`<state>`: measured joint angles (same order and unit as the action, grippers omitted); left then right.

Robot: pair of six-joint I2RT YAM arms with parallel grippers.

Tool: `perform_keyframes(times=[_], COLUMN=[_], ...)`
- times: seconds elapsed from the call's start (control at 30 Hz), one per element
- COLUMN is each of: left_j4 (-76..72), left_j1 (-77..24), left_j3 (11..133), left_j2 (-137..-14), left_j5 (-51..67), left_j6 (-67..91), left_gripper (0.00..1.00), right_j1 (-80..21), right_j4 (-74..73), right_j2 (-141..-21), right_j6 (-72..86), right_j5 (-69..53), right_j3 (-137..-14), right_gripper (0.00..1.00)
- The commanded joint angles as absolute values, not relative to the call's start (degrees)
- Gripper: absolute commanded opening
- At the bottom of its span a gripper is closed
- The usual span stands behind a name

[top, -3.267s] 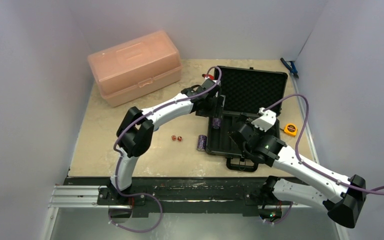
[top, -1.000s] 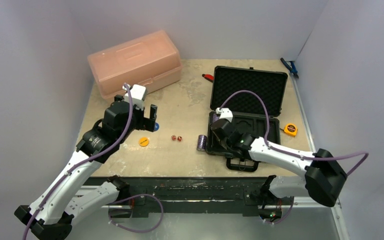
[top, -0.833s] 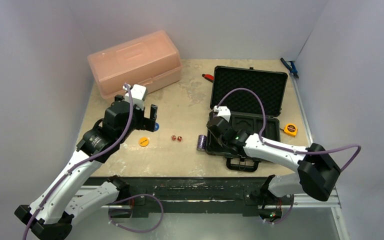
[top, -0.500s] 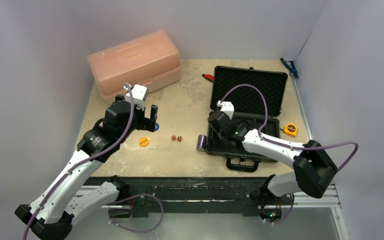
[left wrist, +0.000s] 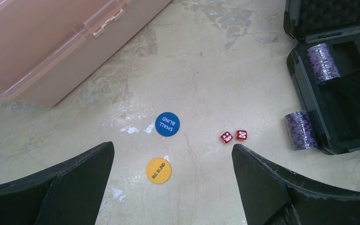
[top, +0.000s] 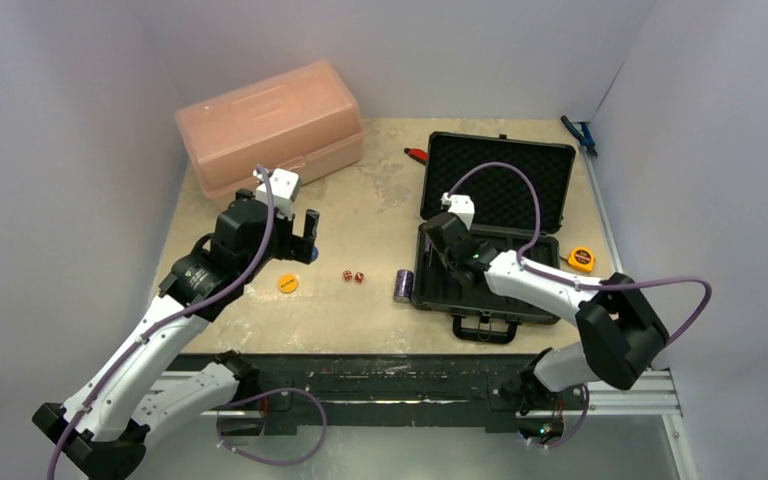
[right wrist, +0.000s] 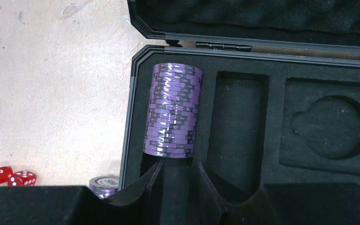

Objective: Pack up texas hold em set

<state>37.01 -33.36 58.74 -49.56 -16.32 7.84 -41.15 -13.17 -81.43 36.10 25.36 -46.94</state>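
The black briefcase [top: 500, 172] lies open at the right, foam base [right wrist: 328, 126] toward me. One purple chip stack [right wrist: 172, 110] lies in its leftmost slot. My right gripper [right wrist: 178, 171] hovers over that slot, jaws a narrow gap apart with nothing between them, their tips just short of the stack's near end. A second purple stack [top: 402, 286] lies on the table against the case's left side. Two red dice [left wrist: 233, 136] sit left of it. My left gripper [left wrist: 172, 154] hangs wide open above an orange disc [left wrist: 159, 170] and a blue disc [left wrist: 167, 124].
A translucent pink box [top: 270, 130] stands at the back left. A yellow tape measure [top: 581, 259] lies right of the case. A red-handled tool [top: 416, 154] lies by the lid's left corner and a blue tool [top: 580, 135] by the right wall.
My right gripper has come down and to the left over the case's left slot and its jaws have narrowed. The left arm has risen and moved well to the left and is open over the discs.
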Motion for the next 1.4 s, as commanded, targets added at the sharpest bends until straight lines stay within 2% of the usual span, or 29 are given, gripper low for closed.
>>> perform_keyframes(times=[0.0,0.47,0.57,0.87,1.13,1.37], left_j4=[35.90,36.04,36.04,36.27,41.76,42.45], left_j1=[-33.11,-33.12,-33.11,-33.13,-34.41,-34.88], left_j3=[59.41,59.50,59.50,59.60,61.74,60.69], left_j2=[-49.73,-50.45,-50.62,-51.54,-55.83,-56.99], left_j5=[-15.91,-15.47,-15.47,-14.82,-13.88,-9.15], left_j6=[6.79,6.59,6.56,6.88,14.52,18.21], left_gripper=[0.97,0.96,0.96,0.96,0.96,0.96], right_j1=[-40.32,-38.22,-38.20,-38.24,-38.19,-38.22], right_j4=[-10.76,-10.99,-11.63,-14.90,-18.67,-19.86], right_j2=[-82.53,-84.18,-82.51,-74.57,-68.42,-65.33], right_j6=[34.72,32.75,32.21,30.76,30.75,31.18], right_j5=[26.17,28.15,26.87,25.36,25.71,26.42], right_j3=[-49.62,-52.23,-52.03,-50.49,-49.66,-47.57], right_gripper=[0.36,0.36,0.38,0.57,0.84,0.90])
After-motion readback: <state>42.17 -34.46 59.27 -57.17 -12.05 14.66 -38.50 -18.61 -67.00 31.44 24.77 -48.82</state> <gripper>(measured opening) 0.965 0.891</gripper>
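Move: The purple chip stack in the case's left slot lies with its middle about 5 cm ahead of the right fingertips, straight ahead and roughly at their height. The loose chip stack outside the case is some 6 cm left and 5 cm back, and the dice are about 16 cm left and 3 cm back. From the left hand, the dice lie about 10 cm right and 1 cm ahead, with the blue chip 6 cm straight ahead, all some 20 cm below. Against the near end of the slotted chip stack, the right hand's partly closed fingertips press on slowly forward by just under 2 cm, then lift off about 8 cm, easing back 2 cm and left as they spread nearly wide and tip up some 10 degrees. The wide-open left hand waits, then late on sinks about 5 cm and shifts 2 cm right towards the dice, tilting down. ##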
